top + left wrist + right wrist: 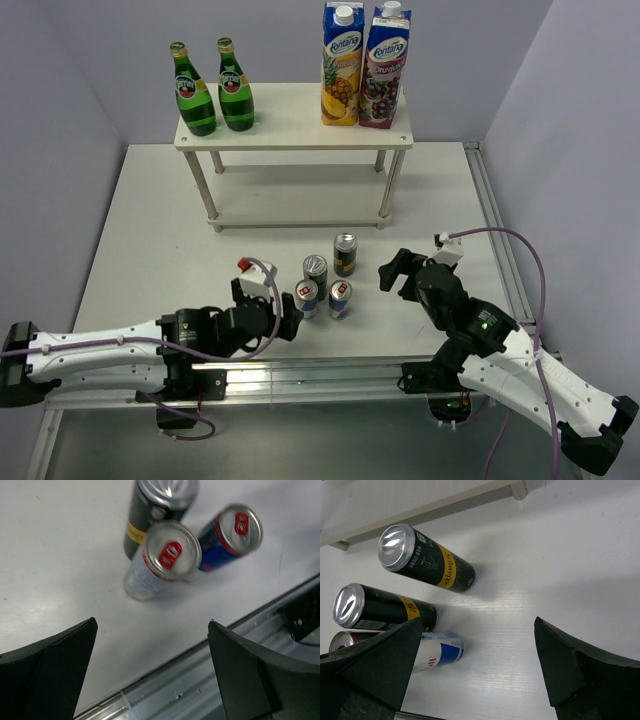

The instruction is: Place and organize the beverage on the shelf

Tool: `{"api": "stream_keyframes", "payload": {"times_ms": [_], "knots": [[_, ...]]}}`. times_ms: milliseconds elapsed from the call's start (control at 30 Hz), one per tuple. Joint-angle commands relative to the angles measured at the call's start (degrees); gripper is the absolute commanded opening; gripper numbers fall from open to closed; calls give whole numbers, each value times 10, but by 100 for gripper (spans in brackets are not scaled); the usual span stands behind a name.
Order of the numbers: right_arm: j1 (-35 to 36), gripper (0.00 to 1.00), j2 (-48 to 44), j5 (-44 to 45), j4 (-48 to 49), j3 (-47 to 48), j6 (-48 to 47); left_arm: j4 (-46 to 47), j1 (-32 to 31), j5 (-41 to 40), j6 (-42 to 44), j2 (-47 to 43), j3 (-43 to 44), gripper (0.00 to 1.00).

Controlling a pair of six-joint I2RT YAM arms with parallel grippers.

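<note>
The shelf [292, 130] stands at the back of the table, with two green bottles [194, 92] [236, 88] on the left of its top board. On the table in front stand two dark slim cans [345, 254] [315, 273] and two blue-silver cans [306, 298] [340, 298]. My left gripper [293, 318] is open just left of the nearest blue-silver can [167, 562], with nothing between its fingers [55, 670]. My right gripper [396, 280] is open to the right of the cans. The right wrist view shows the dark cans [427, 562] and a blue-silver can [437, 652] ahead of my right gripper [477, 620].
Two juice cartons [342, 62] [385, 68] stand on the right of the shelf's top board. The lower board [300, 215] is bare. A metal rail [330, 370] runs along the table's near edge, on the near side of the left fingers. Walls close in on both sides.
</note>
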Motion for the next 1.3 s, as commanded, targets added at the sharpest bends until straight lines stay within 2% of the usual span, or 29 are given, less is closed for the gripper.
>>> {"api": "stream_keyframes", "payload": {"times_ms": [0,133,267,500,767,1067,1167,1233,1267], "knots": [[4,100,1,16,13,2,4,104,-50,-6,-32,7,-25,99],[4,100,1,16,11,2,5,201,-84,-21,-18,69,-55,99],[4,100,-4,15,12,1,4,273,-105,-69,-11,128,-69,99],[4,100,0,13,10,2,3,298,-104,-197,-2,241,-33,99],[4,100,0,13,12,2,3,360,-78,-213,12,316,-36,99],[4,100,6,12,14,3,2,457,-26,-184,57,364,-57,99],[4,100,7,13,15,3,2,466,-9,-179,73,382,-48,95],[4,100,8,13,15,3,2,480,2,-172,84,387,-50,82],[4,100,8,13,15,3,2,487,7,-169,84,388,-54,70]]}}
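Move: Roughly 7 cm ahead of the open left hand, 6 cm to its right and 9 cm lower stands the nearest Red Bull can. Right behind that can, some 6 cm farther out and 2 cm more to the right, is the near black can; the second Red Bull is level with it, 7 cm to its right. From the idle right hand the nearest Red Bull lies about 17 cm left, level with it fore and aft, and 9 cm lower. Dropping about 9 cm while swinging 6 cm to the right and drawing back some 3 cm, the open left hand then reverses and reaches roughly 9 cm forward onto the nearest Red Bull can. The fingers tip up about 10 degrees and turn counter-clockwise after a small clockwise swing; with the can between them they begin to close. ##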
